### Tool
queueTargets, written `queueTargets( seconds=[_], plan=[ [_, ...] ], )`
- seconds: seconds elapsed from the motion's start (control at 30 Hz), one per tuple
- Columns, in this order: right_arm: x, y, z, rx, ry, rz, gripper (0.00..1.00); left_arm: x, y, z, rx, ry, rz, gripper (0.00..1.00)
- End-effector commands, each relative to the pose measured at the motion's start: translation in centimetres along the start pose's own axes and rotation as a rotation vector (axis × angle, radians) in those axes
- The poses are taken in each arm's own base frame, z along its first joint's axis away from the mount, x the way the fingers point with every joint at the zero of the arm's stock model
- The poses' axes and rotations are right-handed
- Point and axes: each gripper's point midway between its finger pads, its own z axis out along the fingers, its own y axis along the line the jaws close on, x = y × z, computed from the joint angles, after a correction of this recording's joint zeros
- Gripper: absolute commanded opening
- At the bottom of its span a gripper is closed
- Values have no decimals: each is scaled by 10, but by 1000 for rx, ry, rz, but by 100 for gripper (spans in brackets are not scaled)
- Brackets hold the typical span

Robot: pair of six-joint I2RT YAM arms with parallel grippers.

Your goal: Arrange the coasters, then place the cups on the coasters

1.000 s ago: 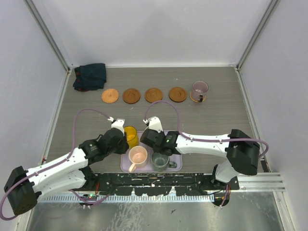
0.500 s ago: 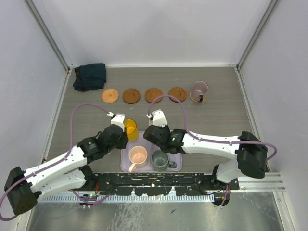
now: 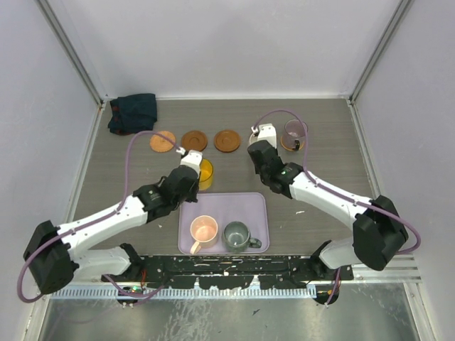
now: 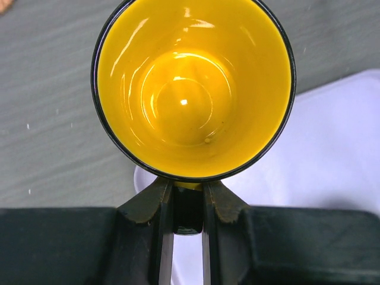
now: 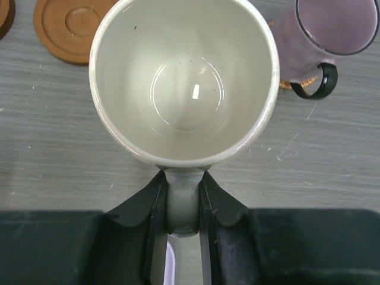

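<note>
My left gripper is shut on the handle of the yellow-orange cup, which hangs over the table just beyond the lilac tray. In the top view this cup is near the coaster row. My right gripper is shut on the cream cup's handle. The cream cup hangs between a dark brown coaster and the purple cup, which stands on a cork coaster. Three coasters show bare at the back. The pink cup and the grey-green cup stand on the tray.
A dark folded cloth lies at the back left corner. The lilac tray sits at the near middle, between the arm bases. Walls close the table on the left, right and far sides.
Both arms have carried their cups off the tray towards the far row. The yellow cup went a little forward. The cream cup went far forward and a little right, next to the purple cup.
</note>
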Motion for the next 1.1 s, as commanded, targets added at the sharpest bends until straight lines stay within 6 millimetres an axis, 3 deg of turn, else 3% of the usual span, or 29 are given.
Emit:
queueTargets(
  seconds=[0.0, 0.23, 0.5, 0.8, 1.07],
  plan=[
    [-85, 8, 6, -79, -225, 82, 1, -90, -11, 10, 20, -231, -40, 3],
    [-107, -7, 33, -103, -262, 121, 1, -129, -3, 53, 22, -264, -92, 3],
    [-112, -18, 65, -90, -293, 138, 1, -161, -16, 99, 63, -285, -120, 4],
    [-108, -27, 93, -86, -288, 139, 1, -174, -23, 147, 59, -296, -135, 4],
    [-103, -25, 115, -82, -285, 135, 1, -176, -23, 175, 29, -306, -132, 4]
  ],
)
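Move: The left hand, pinching the yellow cup's handle, has the middle brown coaster about 27 cm ahead, 12 cm right and 12 cm below; the left brown coaster lies level with that one, 14 cm to its left. The right hand, holding the white cup's handle, has the right brown coaster some 18 cm ahead, 2 cm right and 14 cm below. The purple cup stands 13 cm to the right of that coaster, the middle brown coaster 15 cm to its left. Both hands keep their pinch on the cup handles and carry the cups forward together. The left takes the yellow cup about 18 cm forward and 8 cm right towards the middle brown coaster, first nearly level, then sinking; the right takes the white cup some 11 cm forward and 5 cm down towards the right brown coaster, left of the purple cup. Both cups stay near upright. ##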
